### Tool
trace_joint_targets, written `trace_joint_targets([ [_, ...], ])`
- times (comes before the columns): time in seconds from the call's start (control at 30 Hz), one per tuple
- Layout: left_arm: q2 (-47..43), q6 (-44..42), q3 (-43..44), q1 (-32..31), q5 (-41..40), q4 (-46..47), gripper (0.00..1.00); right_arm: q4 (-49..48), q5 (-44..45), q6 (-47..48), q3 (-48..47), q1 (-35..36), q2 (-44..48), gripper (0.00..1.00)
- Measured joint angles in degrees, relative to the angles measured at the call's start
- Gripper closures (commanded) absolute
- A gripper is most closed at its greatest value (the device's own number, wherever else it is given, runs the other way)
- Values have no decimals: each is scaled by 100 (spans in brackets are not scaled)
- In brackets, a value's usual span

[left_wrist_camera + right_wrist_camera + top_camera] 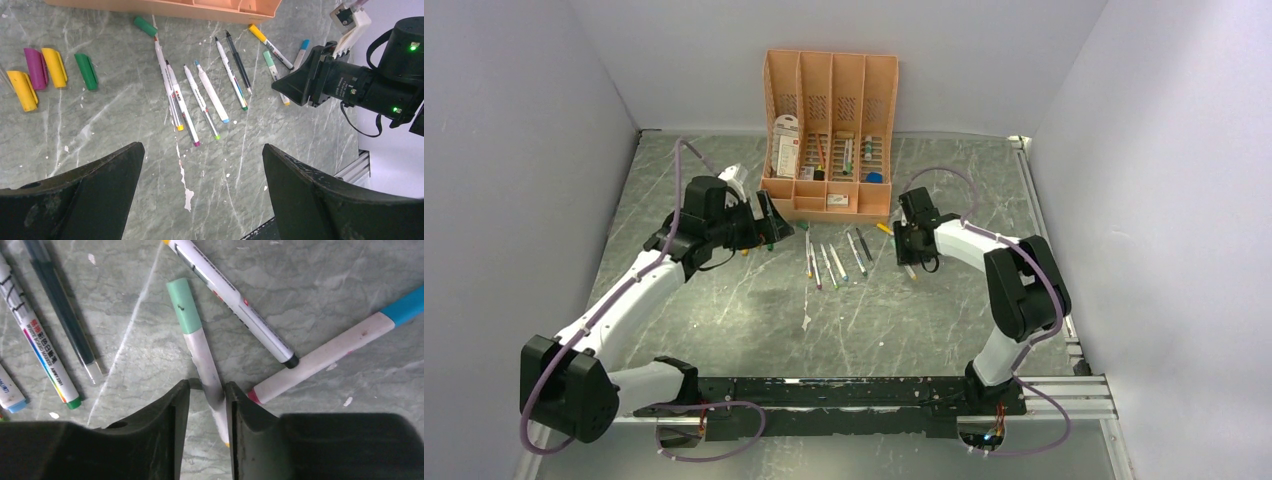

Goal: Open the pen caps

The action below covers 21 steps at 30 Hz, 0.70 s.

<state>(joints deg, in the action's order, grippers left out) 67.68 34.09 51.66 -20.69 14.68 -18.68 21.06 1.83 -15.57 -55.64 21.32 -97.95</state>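
Observation:
My right gripper (pixel 207 385) straddles the pale barrel of a pen (pixel 202 352) that wears a mint-green pen cap (pixel 183 306). The jaws are narrow. The right finger touches the barrel and a small gap shows on the left side. In the top view that gripper (pixel 911 262) is low over the table, right of the row of pens (pixel 834 260). My left gripper (pixel 201 147) hangs wide open and empty above the same pens (pixel 200 100). Loose pen caps lie at the left: purple (pixel 35 67), yellow (pixel 54 66) and green (pixel 86 71).
The peach-orange organiser (pixel 829 130) with card packets stands at the back, just behind the pens. A blue-capped pen (pixel 350 340) and a yellow-capped pen (pixel 235 300) lie close to the right fingers. Grey walls enclose the table on three sides.

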Motion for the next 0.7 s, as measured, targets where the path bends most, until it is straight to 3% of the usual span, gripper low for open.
trace_joint_targets([
  [0.57, -485, 63, -527, 0, 293, 103, 0, 24, 588, -153, -341, 940, -308, 100],
  [0.7, -625, 157, -813, 0, 442, 275, 0, 35, 492, -192, -341, 964, -302, 100],
])
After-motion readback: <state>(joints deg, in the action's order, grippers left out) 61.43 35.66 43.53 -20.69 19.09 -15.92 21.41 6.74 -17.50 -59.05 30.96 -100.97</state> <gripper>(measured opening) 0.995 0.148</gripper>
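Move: The mint-capped marker already lies between the right hand's parted fingertips, straddled near its yellow tail, its middle about 2 cm ahead and level in height. The black pen is some 10 cm left and 4 cm ahead of this hand; the yellow-capped pen is 6 cm ahead and 1 cm left, the blue-ended pen 4 cm ahead and 7 cm right. From the left hand the marker lies about 27 cm right, neither ahead nor back, 17 cm below. The mint-capped marker is pinched near its tail as the right fingers close on it, while the hand drags it about 5 cm left at table height, towards the black pen, easing to a stop as it edges back slightly. The open, empty left hand draws back about 3 cm, sinking a little late on. ##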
